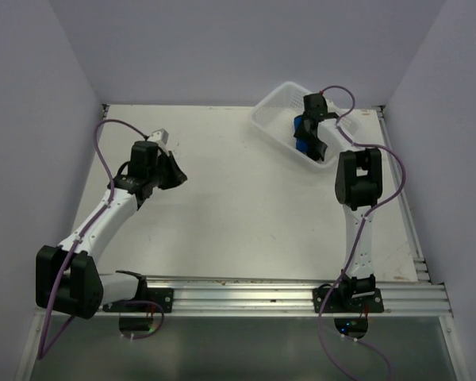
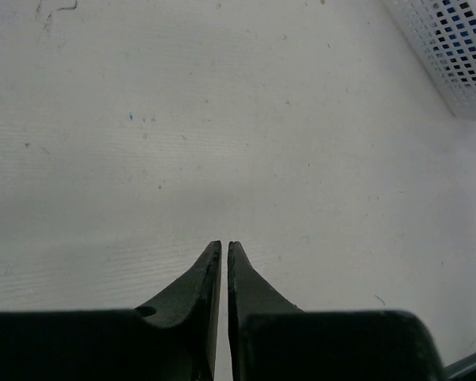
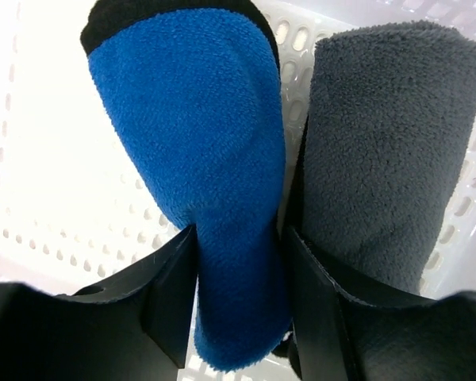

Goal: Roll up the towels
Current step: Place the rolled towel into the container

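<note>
In the right wrist view a rolled blue towel (image 3: 198,143) with a black end lies in the white perforated basket (image 3: 32,159). My right gripper (image 3: 238,262) has a finger on each side of this roll, and both touch it. A second rolled towel (image 3: 389,135), dark grey here, lies right beside it in the basket. From above, the right gripper (image 1: 311,136) reaches down into the basket (image 1: 274,107) over the blue towel (image 1: 300,133). My left gripper (image 1: 177,176) hovers over bare table at the left; its fingers (image 2: 224,244) are shut with nothing between them.
The basket sits at the table's back right corner, and its corner (image 2: 456,55) shows in the left wrist view. Purple-grey walls close in the table on three sides. An aluminium rail (image 1: 254,294) with both arm bases runs along the near edge.
</note>
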Motion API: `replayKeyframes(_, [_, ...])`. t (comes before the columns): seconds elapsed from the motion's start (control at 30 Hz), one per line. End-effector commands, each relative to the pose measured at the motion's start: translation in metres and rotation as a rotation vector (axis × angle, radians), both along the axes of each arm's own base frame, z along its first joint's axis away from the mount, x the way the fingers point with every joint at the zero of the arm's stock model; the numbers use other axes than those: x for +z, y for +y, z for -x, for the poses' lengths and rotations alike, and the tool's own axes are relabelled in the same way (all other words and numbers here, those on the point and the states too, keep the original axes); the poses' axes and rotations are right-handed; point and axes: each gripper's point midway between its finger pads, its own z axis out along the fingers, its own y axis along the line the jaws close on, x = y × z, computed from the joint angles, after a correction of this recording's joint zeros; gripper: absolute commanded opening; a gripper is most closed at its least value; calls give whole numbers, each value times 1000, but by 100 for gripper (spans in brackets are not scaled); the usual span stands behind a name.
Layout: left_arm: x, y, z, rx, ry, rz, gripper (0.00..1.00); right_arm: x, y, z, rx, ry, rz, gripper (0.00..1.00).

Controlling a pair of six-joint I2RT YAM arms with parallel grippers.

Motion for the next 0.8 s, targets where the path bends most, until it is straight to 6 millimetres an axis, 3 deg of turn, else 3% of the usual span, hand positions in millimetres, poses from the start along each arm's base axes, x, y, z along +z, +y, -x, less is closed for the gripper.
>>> replayKeyframes(0.0, [2,-1,-3,-24,-28,7,13,63,-3,-4,31,-78,24,51])
replayKeyframes(0.37, [2,-1,-3,-33,-27,15,26,104,-2,-5,91,-146,51,57])
replayKeyframes(0.47, [5,1,-4,-25,-38,8,31,128,-2,-1,107,-189,55,58])
replayKeyframes(0.5, [6,4,-5,-15,-39,2,34,151,-3,3,113,-235,57,60])
replayKeyframes(0.57, [11,9,-6,3,-59,-15,45,163,1,10,144,-278,45,63])
replayKeyframes(0.6, [15,11,-6,10,-70,-19,49,190,1,17,149,-335,36,64])
replayKeyframes(0.63, [16,15,-7,25,-78,-31,55,201,7,22,181,-366,11,69])
replayKeyframes(0.7, [19,17,-7,33,-88,-39,61,210,13,31,216,-399,1,74])
replayKeyframes(0.73, [22,20,-8,45,-101,-50,64,233,16,43,232,-445,-2,75])
replayKeyframes(0.77, [24,23,-8,51,-106,-57,66,226,23,52,268,-436,-3,76])
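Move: The rolled blue towel lies between my opened right fingers, its middle some 3 cm farther out and 2 cm below my hand, level sideways. The grey towel lies about 6 cm to my right and 1 cm ahead; the container's middle is about 4 cm ahead and 1 cm left. From my left hand the blue towel is roughly 26 cm ahead, 40 cm to the right and 12 cm lower. I draw my already loosened right fingers up off the blue towel, slowly and straight at first, then fast and slightly back towards me, about 17 cm in all, clear of the container. They spread wider as they leave, and my wrist tips up some 15 degrees with a small counter-clockwise turn. My left hand stays nearly in place and opens its almost shut, empty fingers. ##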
